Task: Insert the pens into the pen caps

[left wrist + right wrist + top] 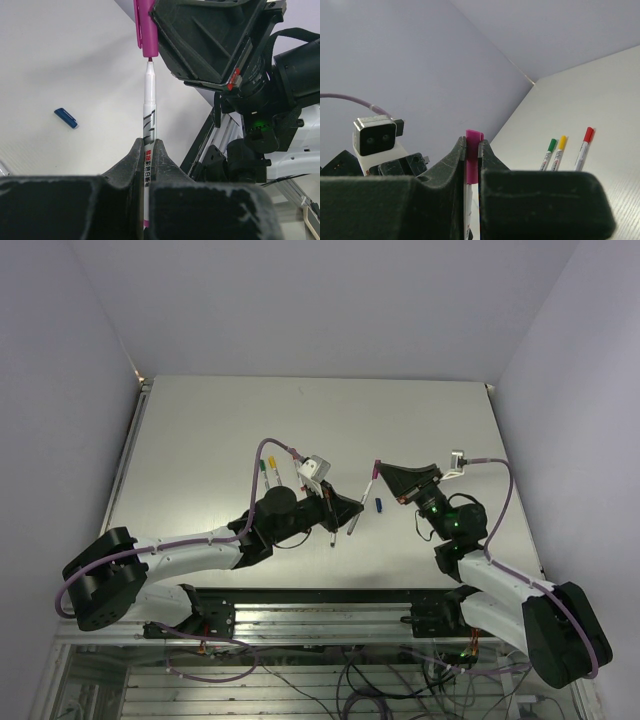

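My left gripper [148, 142] is shut on a grey-white pen [149, 107] that points up, its tip just at the mouth of the purple pen cap [146, 27]. My right gripper [472, 142] is shut on that purple cap [472, 155], and the pen's white barrel shows below it. In the top view the two grippers, left [352, 510] and right [381, 475], meet above the table's middle. A blue cap [66, 118] lies loose on the table [200, 440].
Green-capped [548, 152], yellow-capped [559, 150] and red-capped [584, 142] pens lie side by side behind the left arm. Another thin pen [333, 532] lies on the table by the left wrist. The table's near edge meets a metal frame [320, 615].
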You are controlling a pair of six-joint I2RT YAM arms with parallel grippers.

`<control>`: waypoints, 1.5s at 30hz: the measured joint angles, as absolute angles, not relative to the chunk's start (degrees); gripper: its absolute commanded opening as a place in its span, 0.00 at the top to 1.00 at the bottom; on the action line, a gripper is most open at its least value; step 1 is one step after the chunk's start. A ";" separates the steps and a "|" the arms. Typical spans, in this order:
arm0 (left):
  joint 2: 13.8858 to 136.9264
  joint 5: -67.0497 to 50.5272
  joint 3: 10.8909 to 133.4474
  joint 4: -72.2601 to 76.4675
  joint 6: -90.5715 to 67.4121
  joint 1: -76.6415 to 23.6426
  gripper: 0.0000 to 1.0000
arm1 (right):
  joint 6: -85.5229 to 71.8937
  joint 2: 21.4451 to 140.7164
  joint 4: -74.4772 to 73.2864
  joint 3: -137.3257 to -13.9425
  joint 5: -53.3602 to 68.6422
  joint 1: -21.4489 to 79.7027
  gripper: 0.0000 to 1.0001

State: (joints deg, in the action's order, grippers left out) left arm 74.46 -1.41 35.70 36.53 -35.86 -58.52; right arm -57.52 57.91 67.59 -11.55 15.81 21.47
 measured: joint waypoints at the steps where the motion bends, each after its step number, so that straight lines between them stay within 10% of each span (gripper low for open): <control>1: 74.46 -1.41 35.70 36.56 -35.86 -58.52 0.93 | -57.67 58.06 67.70 -11.55 15.81 21.50 1.00; 45: 68.14 4.34 31.59 35.48 -35.31 -58.52 0.93 | -46.76 55.53 56.80 -14.48 7.92 35.11 1.00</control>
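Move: My left hand already holds the pen leaning forward, right and up, its tip at the mouth of the pink cap in my right fingers. From my left hand the cap is about 6 cm ahead, 4 right and 4 up. From my right hand the pen tip is some 3 cm back, 2 left and 2 lower. The blue cap lies 9 cm ahead, 8 right and 20 below my left hand; a loose pen 3 ahead, 4 left, equally low. I keep both grips and drive the pink cap down the pen: my right hand goes about 4.5 cm left and a little back, sinking nearly 3 cm before rising partway again and rolling its left side down. My left hand holds the pen against it, dips some 2.5 cm, then comes back up and shifts nearly 3 cm left. ##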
